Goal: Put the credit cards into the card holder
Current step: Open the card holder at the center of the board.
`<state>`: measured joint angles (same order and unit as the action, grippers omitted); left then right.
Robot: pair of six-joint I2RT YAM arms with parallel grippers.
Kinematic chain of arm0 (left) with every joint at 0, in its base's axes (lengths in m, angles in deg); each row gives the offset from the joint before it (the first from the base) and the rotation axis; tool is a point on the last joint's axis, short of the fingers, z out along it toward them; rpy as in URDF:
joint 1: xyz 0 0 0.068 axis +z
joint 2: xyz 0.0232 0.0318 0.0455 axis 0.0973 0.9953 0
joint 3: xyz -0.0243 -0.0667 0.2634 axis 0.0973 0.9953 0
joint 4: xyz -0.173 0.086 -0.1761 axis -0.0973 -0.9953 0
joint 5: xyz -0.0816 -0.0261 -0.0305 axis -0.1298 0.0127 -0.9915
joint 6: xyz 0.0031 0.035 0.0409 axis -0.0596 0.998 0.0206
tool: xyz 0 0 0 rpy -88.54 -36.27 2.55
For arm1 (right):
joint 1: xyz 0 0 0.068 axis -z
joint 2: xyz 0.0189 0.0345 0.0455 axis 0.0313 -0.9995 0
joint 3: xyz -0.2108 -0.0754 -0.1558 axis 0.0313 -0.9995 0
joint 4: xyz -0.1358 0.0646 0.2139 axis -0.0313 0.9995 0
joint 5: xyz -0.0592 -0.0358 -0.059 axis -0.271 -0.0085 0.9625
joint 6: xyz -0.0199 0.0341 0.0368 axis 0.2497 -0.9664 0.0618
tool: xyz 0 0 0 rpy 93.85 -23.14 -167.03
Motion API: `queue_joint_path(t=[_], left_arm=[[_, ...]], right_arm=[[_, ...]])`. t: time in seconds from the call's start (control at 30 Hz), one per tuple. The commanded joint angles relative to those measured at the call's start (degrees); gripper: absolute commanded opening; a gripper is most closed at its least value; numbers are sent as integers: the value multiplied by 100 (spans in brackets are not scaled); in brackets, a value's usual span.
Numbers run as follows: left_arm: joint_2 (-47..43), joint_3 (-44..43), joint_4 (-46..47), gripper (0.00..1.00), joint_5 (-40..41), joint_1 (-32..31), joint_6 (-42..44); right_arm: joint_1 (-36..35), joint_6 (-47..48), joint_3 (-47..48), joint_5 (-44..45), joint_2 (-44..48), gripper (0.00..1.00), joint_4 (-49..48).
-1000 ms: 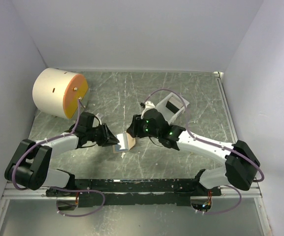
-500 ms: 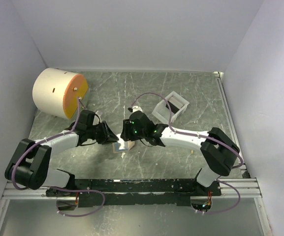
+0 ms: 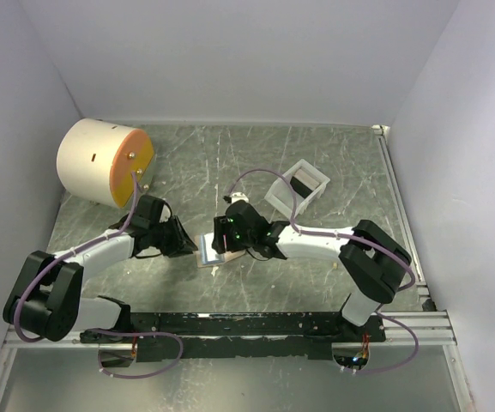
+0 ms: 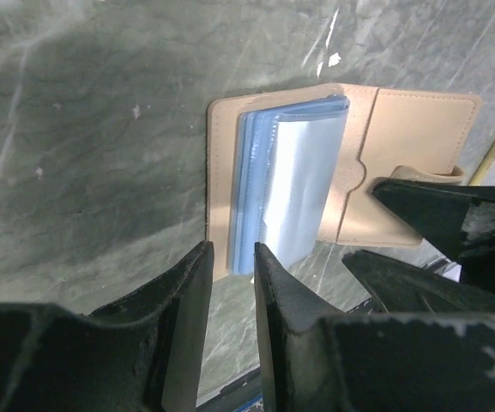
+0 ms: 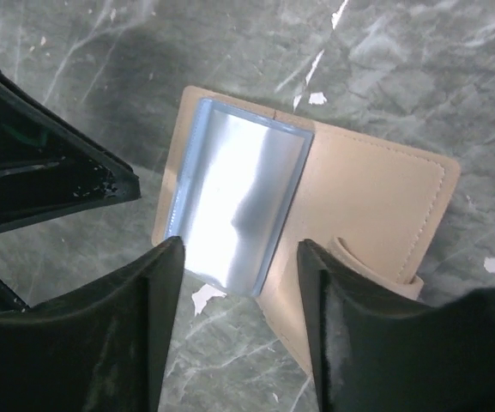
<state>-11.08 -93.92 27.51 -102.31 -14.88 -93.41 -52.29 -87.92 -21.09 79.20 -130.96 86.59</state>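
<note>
The card holder (image 3: 210,252) lies open and flat on the table, tan with pale blue shiny pockets (image 4: 292,189), and fills the middle of the right wrist view (image 5: 359,206). My left gripper (image 3: 187,241) is at its left edge, jaws open by a narrow gap (image 4: 232,254) with nothing between them. My right gripper (image 3: 222,238) hovers over its right half, open (image 5: 240,256) and empty. I cannot tell whether either touches the holder. One dark credit card (image 3: 301,182) stands in the white tray.
The white tray (image 3: 281,196) sits behind and right of the holder. A big cream cylinder with an orange face (image 3: 101,161) lies at the back left. Grey walls close the table on three sides.
The right gripper moved down over the holder, and its jaws widened. The holder, half-raised between the grippers before, now lies open flat. The left gripper barely moved.
</note>
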Motion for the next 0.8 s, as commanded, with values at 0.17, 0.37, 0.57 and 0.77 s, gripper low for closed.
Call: queue_joint_path(t=[0.17, 0.37, 0.57, 0.77], left_arm=[[-130, 106, -136, 37, 91, 22, 5], [-346, 109, -546, 37, 253, 252, 25], [-817, 103, -742, 37, 374, 409, 9], [-1148, 156, -906, 37, 500, 463, -19]], right_arm=[[-198, 50, 469, 415, -432, 67, 200], [-424, 103, 869, 856, -706, 69, 574], [-562, 140, 1139, 1117, -1027, 73, 776], [-690, 218, 1408, 1642, -1370, 75, 1148]])
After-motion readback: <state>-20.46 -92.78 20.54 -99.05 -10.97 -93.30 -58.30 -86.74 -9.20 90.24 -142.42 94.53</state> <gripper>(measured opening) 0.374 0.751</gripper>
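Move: Under the right hand and slightly to its left lies the open card holder's clear sleeve page, its middle about 2 cm left, level fore and aft, and 4 cm below. The bare leather page lies some 3 cm right of the hand at the same depth. The white tray stands about 15 cm farther out and 19 cm right. For the left hand, the sleeve page is about 4 cm right, 1 cm ahead and 3 cm down. Spreading from half to about three-quarters open, the right fingers travel some 3 cm left over the card holder, then sink about as far, the wrist tipping roughly 10 degrees so they point more steeply down and come to straddle the clear sleeves. Meanwhile the left hand backs off about 3 cm to the left, away from the holder, dipping slightly before it rises, its fingers unchanged. ##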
